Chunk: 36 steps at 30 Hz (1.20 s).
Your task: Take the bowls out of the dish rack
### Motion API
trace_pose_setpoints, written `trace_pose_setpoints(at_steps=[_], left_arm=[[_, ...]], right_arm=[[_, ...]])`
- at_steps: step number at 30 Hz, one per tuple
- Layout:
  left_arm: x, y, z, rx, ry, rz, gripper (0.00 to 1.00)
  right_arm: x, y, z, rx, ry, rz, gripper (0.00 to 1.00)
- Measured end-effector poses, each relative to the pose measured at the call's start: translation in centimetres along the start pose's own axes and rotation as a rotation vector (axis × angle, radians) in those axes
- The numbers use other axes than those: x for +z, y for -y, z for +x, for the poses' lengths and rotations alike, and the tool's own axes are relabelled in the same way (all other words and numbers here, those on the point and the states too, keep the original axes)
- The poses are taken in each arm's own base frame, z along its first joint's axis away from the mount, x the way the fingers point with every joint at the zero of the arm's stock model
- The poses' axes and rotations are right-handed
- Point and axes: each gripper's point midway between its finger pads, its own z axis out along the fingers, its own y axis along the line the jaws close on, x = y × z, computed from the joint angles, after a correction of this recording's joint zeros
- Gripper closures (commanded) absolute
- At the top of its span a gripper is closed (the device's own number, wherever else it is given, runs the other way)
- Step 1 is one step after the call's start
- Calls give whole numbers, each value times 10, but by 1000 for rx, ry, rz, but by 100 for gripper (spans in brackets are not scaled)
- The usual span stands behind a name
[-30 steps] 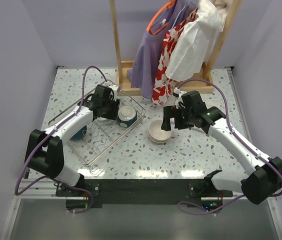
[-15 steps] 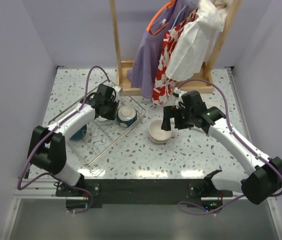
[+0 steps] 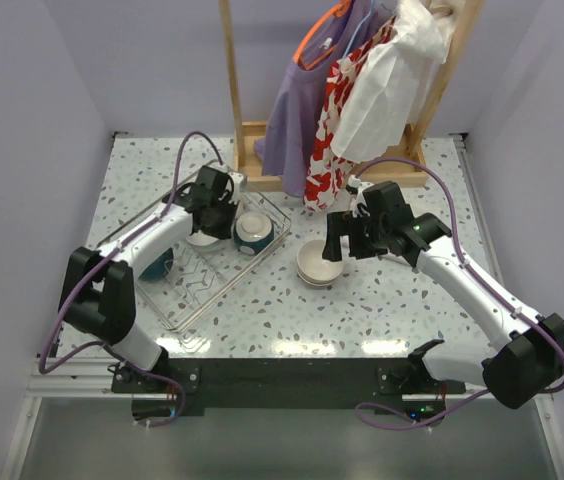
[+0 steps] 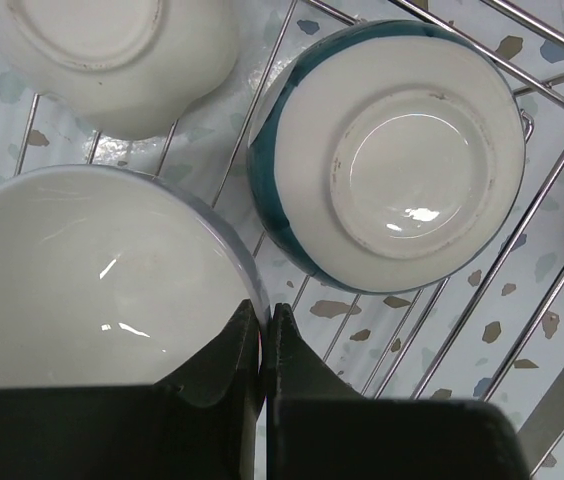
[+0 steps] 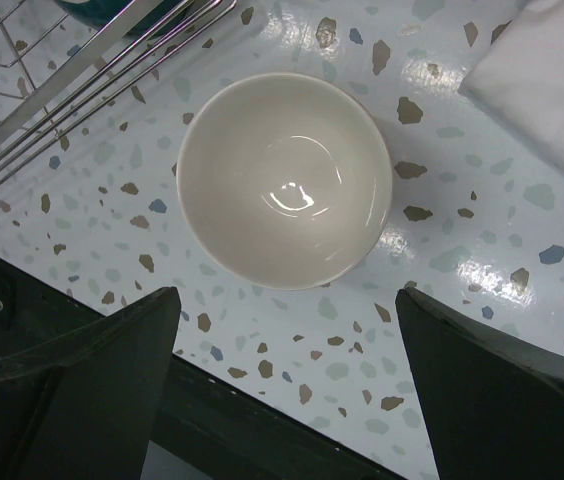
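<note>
The silver wire dish rack (image 3: 194,290) lies on the left of the table. Inside it, my left gripper (image 4: 265,320) is shut on the rim of a white bowl (image 4: 92,270), one finger inside the bowl and one outside. Beside it a white bowl with a teal band (image 4: 392,150) and another white bowl (image 4: 112,60) lie bottom-up. A dark blue bowl (image 3: 158,266) shows in the rack under the left arm. A beige bowl (image 5: 284,178) stands upright on the table right of the rack. My right gripper (image 5: 287,310) hangs open above its near side, holding nothing.
A wooden clothes stand (image 3: 252,150) with hanging garments (image 3: 347,110) stands at the back centre. A corner of the rack (image 5: 82,70) and a white cloth (image 5: 552,70) border the beige bowl in the right wrist view. Purple walls close in both sides.
My left gripper has closed onto the white bowl's rim. The right arm and the beige bowl have not moved.
</note>
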Motion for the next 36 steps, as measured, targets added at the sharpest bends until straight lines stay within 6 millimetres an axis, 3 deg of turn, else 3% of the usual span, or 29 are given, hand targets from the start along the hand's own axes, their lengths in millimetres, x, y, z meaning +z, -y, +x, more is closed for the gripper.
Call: trace_pose_setpoints(at_steps=[5, 10, 15, 19, 28, 36], left_arm=[[-16, -1, -13, 16, 34, -7, 100], [-49, 6, -45, 49, 155, -11, 100], [-76, 35, -67, 125, 251, 25, 100], [-89, 75, -71, 222, 291, 73, 100], [-122, 200, -41, 465, 334, 278, 100], [-120, 265, 11, 620, 271, 377, 100]], right_arm=[[0, 0, 0, 5, 0, 0, 6], [0, 0, 0, 11, 1, 3, 6], [-3, 4, -4, 22, 24, 31, 6], [-9, 10, -12, 27, 61, 73, 6], [-27, 36, -33, 62, 155, 252, 6], [-45, 79, -37, 158, 172, 396, 7]])
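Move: Your left gripper holds the large white bowl by its rim in the rack; the stacked bowls it is bound for stand about 25 cm to its right, 5 cm nearer the base and some 5 cm lower. The teal bowl is about 8 cm right and 4 cm ahead of that gripper, the small white bowl some 11 cm straight ahead. From the open right gripper, the stack lies about 4 cm left, 3 cm ahead and 13 cm below. Keep the left fingers shut on the white bowl's rim and lift it about 10 cm clear of the rack, then swing it right and back towards the stacked bowls, turning the wrist some 40 degrees clockwise and sinking slightly at the end. Meanwhile draw the open right gripper off to the right, a little forward and up, away from the stack, turning it clockwise. ##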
